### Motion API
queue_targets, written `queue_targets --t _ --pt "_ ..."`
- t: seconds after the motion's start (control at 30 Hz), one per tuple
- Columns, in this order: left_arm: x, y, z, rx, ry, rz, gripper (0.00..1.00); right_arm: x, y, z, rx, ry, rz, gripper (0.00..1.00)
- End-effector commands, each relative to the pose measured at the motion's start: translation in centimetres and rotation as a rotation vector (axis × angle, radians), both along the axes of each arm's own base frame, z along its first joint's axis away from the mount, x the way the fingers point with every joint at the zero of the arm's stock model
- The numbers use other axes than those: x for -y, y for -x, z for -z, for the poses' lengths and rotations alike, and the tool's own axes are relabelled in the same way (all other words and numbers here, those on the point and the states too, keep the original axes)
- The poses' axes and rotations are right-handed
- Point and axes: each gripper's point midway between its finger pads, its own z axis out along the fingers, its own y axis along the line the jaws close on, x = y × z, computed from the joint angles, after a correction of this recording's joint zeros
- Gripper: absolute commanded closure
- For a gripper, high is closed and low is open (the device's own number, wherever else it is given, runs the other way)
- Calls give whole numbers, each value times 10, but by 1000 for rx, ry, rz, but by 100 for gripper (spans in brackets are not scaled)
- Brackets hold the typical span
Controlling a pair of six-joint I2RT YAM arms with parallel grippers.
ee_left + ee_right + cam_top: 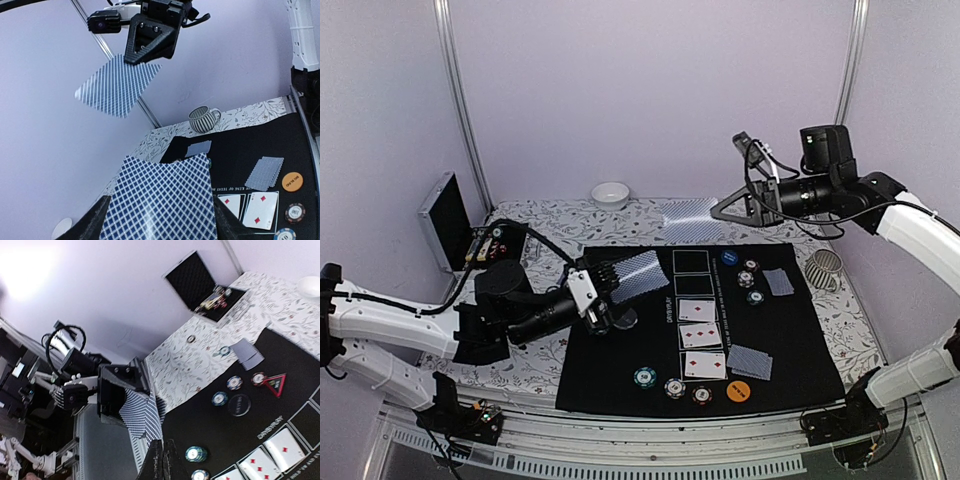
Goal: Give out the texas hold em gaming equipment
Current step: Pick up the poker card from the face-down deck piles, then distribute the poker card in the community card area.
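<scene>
My left gripper (603, 292) is shut on a stack of blue-backed playing cards (160, 200), held over the left edge of the black mat (800, 340). My right gripper (135, 60) is shut on a single card (117, 85), high above the table's back. Three face-up cards (701, 337) lie in the mat's rectangles. Two small face-down piles (750, 362) (778, 281) rest on the mat. Striped chips (674, 387) and an orange disc (738, 391) sit along the near edge. More chips (750, 280) and a blue disc (728, 257) lie farther back. A dark disc (625, 320) lies under the left gripper.
A striped cup (825, 268) stands right of the mat. A white bowl (610, 194) sits at the back by the wall. An open metal case (450, 222) with more chips stands at the far left, with another chip (223, 351) and cards (247, 353) near it.
</scene>
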Motion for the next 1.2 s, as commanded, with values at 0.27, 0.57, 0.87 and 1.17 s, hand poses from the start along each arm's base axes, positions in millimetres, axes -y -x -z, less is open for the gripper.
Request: queue_targets --t 0.27,0.57,0.87,1.17 --pt "-38 1 2 -75 117 -75 40 53 -149 79 -24 142 392 98" --pt "-52 4 6 -76 117 -92 39 29 -175 246 -352 271 307 98" --pt "-46 3 6 -70 103 -86 39 27 -186 307 -447 319 318 98" --pt "-43 2 3 -64 86 -80 39 39 -187 328 -437 415 353 98"
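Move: The right hand already holds a face-down card. The empty box it is headed for, next after the three face-up cards, lies some 17 cm ahead, 1 cm left and 34 cm below. The nearest face-up card is 7 cm nearer the base than that box; the middle chip of the group is about 19 cm ahead of the hand and 13 cm right. From the left hand, which holds the deck, the box is about 22 cm ahead and 21 cm right, 27 cm below. Forward and to the right at first, then steeply down, the right hand sweeps its pinched card to the empty box beyond the face-up cards, sinking about 32 cm and slowing near the mat, while the fingers tip further down, swing clockwise and stay shut. The left hand keeps its grip on the deck and draws roughly 5 cm left, away from the box. ##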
